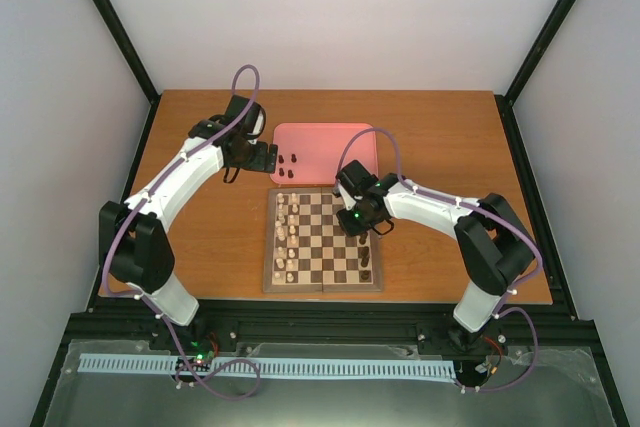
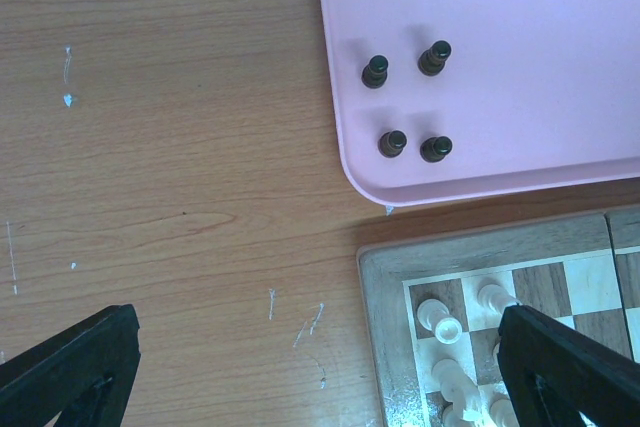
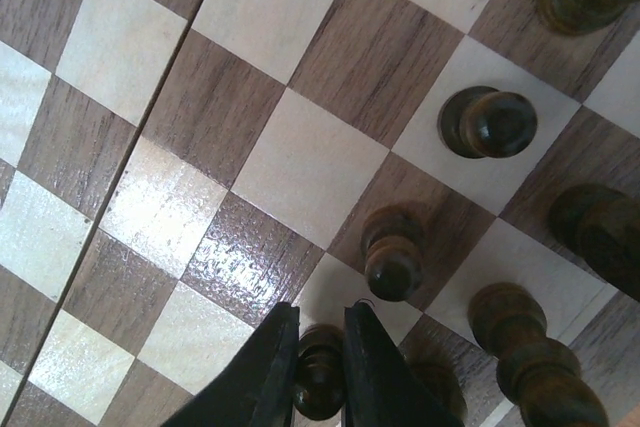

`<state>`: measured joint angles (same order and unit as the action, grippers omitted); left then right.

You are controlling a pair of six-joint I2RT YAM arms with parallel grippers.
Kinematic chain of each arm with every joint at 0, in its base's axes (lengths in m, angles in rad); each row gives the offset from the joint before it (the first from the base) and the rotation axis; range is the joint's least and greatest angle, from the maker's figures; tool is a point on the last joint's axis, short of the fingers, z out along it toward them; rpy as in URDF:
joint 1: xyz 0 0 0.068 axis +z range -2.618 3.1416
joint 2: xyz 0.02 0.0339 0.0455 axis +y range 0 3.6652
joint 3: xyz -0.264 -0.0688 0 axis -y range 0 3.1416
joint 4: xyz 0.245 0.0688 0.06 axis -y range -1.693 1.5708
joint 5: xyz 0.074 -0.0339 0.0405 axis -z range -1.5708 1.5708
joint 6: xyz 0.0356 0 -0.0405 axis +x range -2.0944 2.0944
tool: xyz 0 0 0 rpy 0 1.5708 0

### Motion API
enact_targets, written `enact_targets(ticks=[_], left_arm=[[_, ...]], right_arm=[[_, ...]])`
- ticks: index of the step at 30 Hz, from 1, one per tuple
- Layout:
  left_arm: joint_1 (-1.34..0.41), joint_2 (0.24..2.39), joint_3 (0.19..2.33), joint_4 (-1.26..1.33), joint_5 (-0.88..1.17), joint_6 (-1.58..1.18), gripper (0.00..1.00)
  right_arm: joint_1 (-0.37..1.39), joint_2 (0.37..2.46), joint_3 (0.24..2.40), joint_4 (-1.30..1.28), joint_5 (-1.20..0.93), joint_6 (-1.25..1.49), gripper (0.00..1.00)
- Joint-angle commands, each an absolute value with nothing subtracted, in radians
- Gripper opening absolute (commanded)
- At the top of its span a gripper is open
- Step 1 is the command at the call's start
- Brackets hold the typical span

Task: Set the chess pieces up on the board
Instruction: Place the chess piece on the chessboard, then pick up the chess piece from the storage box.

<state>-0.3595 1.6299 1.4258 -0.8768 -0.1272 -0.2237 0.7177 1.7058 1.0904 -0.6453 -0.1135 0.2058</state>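
Note:
The board lies in the middle of the table, with cream-white pieces along its left side and dark chess pieces along its right. My right gripper is down on the board, shut on a dark chess piece that stands on a light square. Other dark pieces stand close by. Several dark pieces stand on the pink tray. My left gripper hangs open over bare table by the board's corner, holding nothing.
The pink tray lies just beyond the board's far edge. White pieces crowd the board corner near my left gripper's right finger. Wooden tabletop spreads to the left of the tray and board.

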Motion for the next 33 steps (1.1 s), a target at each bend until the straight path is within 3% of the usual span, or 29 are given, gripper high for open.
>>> enact_targets(ticks=[1, 15, 24, 25, 26, 27, 33], left_arm=[[-0.367, 1.634, 1.452, -0.876, -0.135, -0.223, 1.0], [-0.367, 1.636, 1.458, -0.877, -0.135, -0.224, 1.0], [-0.367, 1.634, 1.459, -0.882, -0.133, -0.227, 1.0], [-0.367, 1.634, 1.46, -0.882, -0.133, -0.228, 1.0], [-0.367, 1.633, 1.46, -0.884, -0.132, -0.23, 1.0], [-0.367, 1.632, 1.46, -0.885, -0.13, -0.229, 1.0], [-0.367, 1.628, 1.469, -0.887, -0.128, -0.23, 1.0]], right_arm=[[0.725, 1.718, 1.11, -0.635, -0.12, 0.192, 0.14], [0.726, 1.699, 1.137, -0.667, -0.109, 0.177, 0.2], [0.726, 1.632, 1.229, -0.771, -0.093, 0.176, 0.31], [0.726, 1.623, 1.243, -0.786, -0.083, 0.18, 0.46], [0.726, 1.611, 1.258, -0.797, -0.071, 0.182, 0.9], [0.726, 1.602, 1.274, -0.806, -0.05, 0.186, 0.99], [0.716, 1.595, 1.382, -0.838, 0.039, 0.187, 1.0]])
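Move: The right hand's barely parted fingers are still around a dark pawn standing on the board, its middle about 1 cm below the hand point. The next dark pawn is about 3 cm straight ahead, a dark bishop about 3 cm ahead and 3 cm right, and the dark queen or king level with the hand, about 3 cm right. From the left hand, the pawn being set down lies some 21 cm right, 11 cm back and 13 cm below. The right hand stays almost in place at first while its fingers ease apart from their near-closed grip on the pawn's upper part, letting it go on its square beside the next pawn. Then it rises faster and faster to about 9.5 cm up, bearing some 3 cm forward over the pawn row, as the fingers spring wide open late in the climb and the wrist tips them about 10 degrees forward. ##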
